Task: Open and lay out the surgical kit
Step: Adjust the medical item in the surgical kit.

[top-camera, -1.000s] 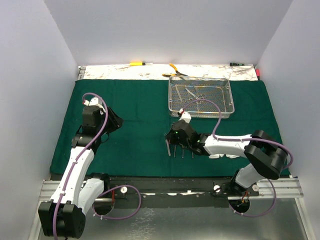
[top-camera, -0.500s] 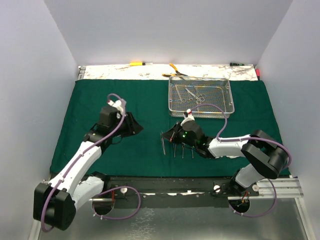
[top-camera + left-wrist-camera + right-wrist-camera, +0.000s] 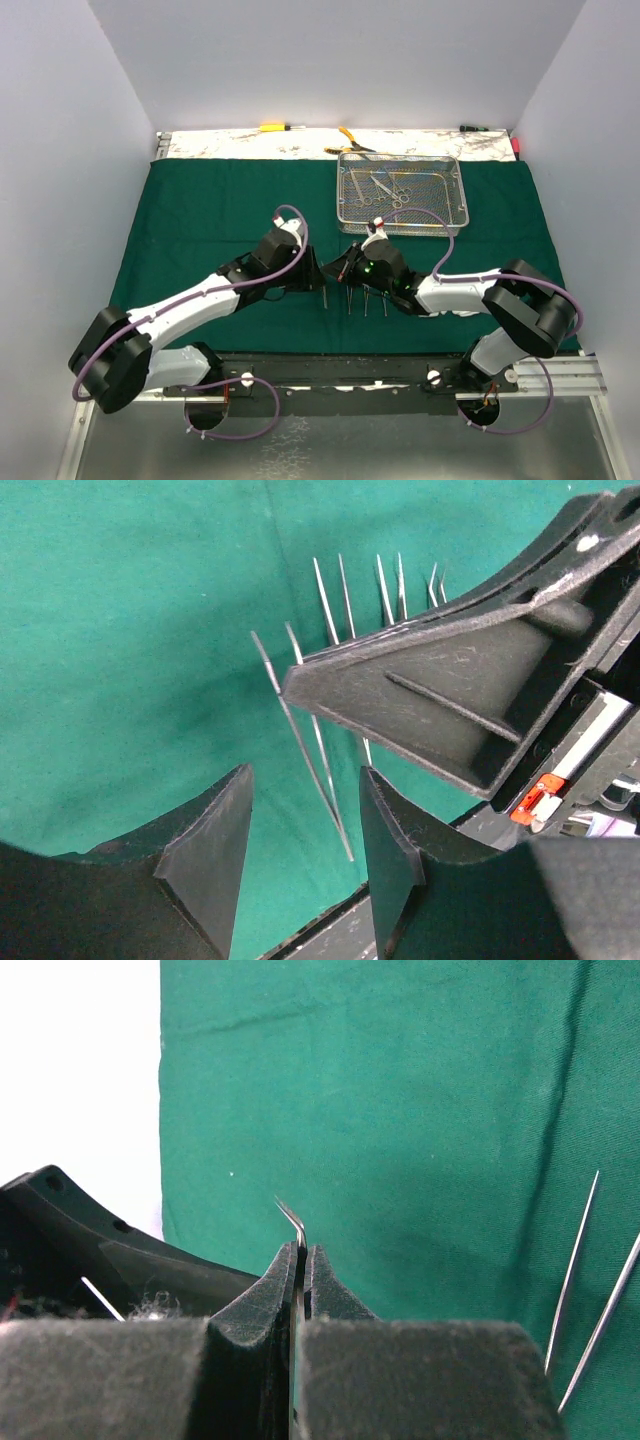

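The dark green cloth (image 3: 240, 210) of the surgical kit lies spread flat. On its back right stands the wire-mesh tray (image 3: 452, 196), with silver clamps (image 3: 383, 190) inside. My right gripper (image 3: 336, 272) (image 3: 301, 1250) is shut on bent-tip tweezers (image 3: 292, 1216) (image 3: 300, 735) just above the cloth. My left gripper (image 3: 316, 284) (image 3: 305, 776) is open and right beside the right one. Its fingers (image 3: 215, 840) straddle the free end of those tweezers without closing on it. Three more tweezers (image 3: 366, 302) (image 3: 388, 588) lie side by side on the cloth.
Yellow-handled pliers (image 3: 350, 140) and a yellow-handled screwdriver (image 3: 273, 127) lie on the marbled strip behind the cloth. White walls close in both sides and the back. A metal rail (image 3: 340, 370) runs along the near edge by the arm bases.
My left arm has swung from the cloth's left side across to the right gripper. The right gripper shifted slightly left with the tweezers, then stayed put.
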Motion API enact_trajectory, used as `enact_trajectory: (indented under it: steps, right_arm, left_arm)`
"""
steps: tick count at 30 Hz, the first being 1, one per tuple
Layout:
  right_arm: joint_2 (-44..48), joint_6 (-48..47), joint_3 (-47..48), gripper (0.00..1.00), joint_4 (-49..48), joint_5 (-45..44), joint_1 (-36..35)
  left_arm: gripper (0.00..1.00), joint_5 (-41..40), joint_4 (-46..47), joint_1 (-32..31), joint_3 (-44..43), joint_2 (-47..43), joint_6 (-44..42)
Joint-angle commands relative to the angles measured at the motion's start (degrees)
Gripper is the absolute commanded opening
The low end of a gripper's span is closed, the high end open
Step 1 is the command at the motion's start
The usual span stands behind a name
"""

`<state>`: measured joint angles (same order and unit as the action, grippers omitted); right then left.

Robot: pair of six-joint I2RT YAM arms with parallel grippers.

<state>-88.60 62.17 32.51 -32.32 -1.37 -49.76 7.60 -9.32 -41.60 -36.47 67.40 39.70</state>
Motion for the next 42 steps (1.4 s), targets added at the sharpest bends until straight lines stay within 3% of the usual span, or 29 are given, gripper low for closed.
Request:
enact_trajectory:
  steps: [1,5,13,16,20,26,31,42]
  right_arm:
    - [-0.69,1.24,0.97,0.01,-0.64,1.01,0.17]
    - [-0.47,1.33,0.8,0.01,-0.65,1.01,0.19]
    - [-0.25,0.29,0.94,0.01,1.08,1.01,0.19]
    - [0.12,-1.11,2.44,0.25,4.73,1.01,0.19]
    - [3.95,-3.11,2.78,0.4,10.33,-1.8,0.19]
    - [11.86,-4.06,5.45,0.41,29.81,-13.81,0.19]
    - [17.86,-3.03,4.54,0.41,43.06,-22.8,0.19]
    - [28.86,-0.44,-0.55,0.41,51.61,-28.4,0.19]
  left_arm:
    - [0.48,-4.07,4.28,-3.72,-0.27,2.45,2.67]
    - [0.41,-6.59,4.48,-5.09,-0.32,4.43,3.73]
    - [0.0,-7.17,5.01,-5.46,0.35,3.99,4.79]
    - [0.0,-7.16,5.01,-5.45,0.35,4.76,4.61]
    - [0.0,-7.2,4.86,-5.5,0.41,6.32,4.9]
    - [0.0,-9.06,4.84,-6.23,-1.44,9.77,5.49]
    - [0.0,-16.44,0.48,-10.18,-7.56,16.2,7.1]
    - [0.0,-28.89,-12.64,-17.5,-20.84,29.15,15.25]
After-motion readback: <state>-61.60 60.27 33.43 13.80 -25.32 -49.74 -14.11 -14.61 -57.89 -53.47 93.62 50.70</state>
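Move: The medical item, a slim steel instrument held by the right fingers, runs fore and aft between the left hand's open fingers. Its middle is about 1 cm ahead, 2 cm right and 2 cm below the left hand; from the right hand it lies some 3 cm back, 1 cm left and 1 cm lower. On the cloth, 7 cm below the left hand and 1 cm ahead, the near tweezers lie 8 cm right, the middle tweezers 12 cm. The left fingers shut on the medical item behind the right hand's pinch, after easing about 2 cm right and down. The right fingers then open, let go and withdraw some 13 cm to the right, turning clockwise. Keeping its pinch, the left hand sinks about 4 cm towards the cloth and swings 5 cm right to the near tweezers, rolling its left side up some 15 degrees. ##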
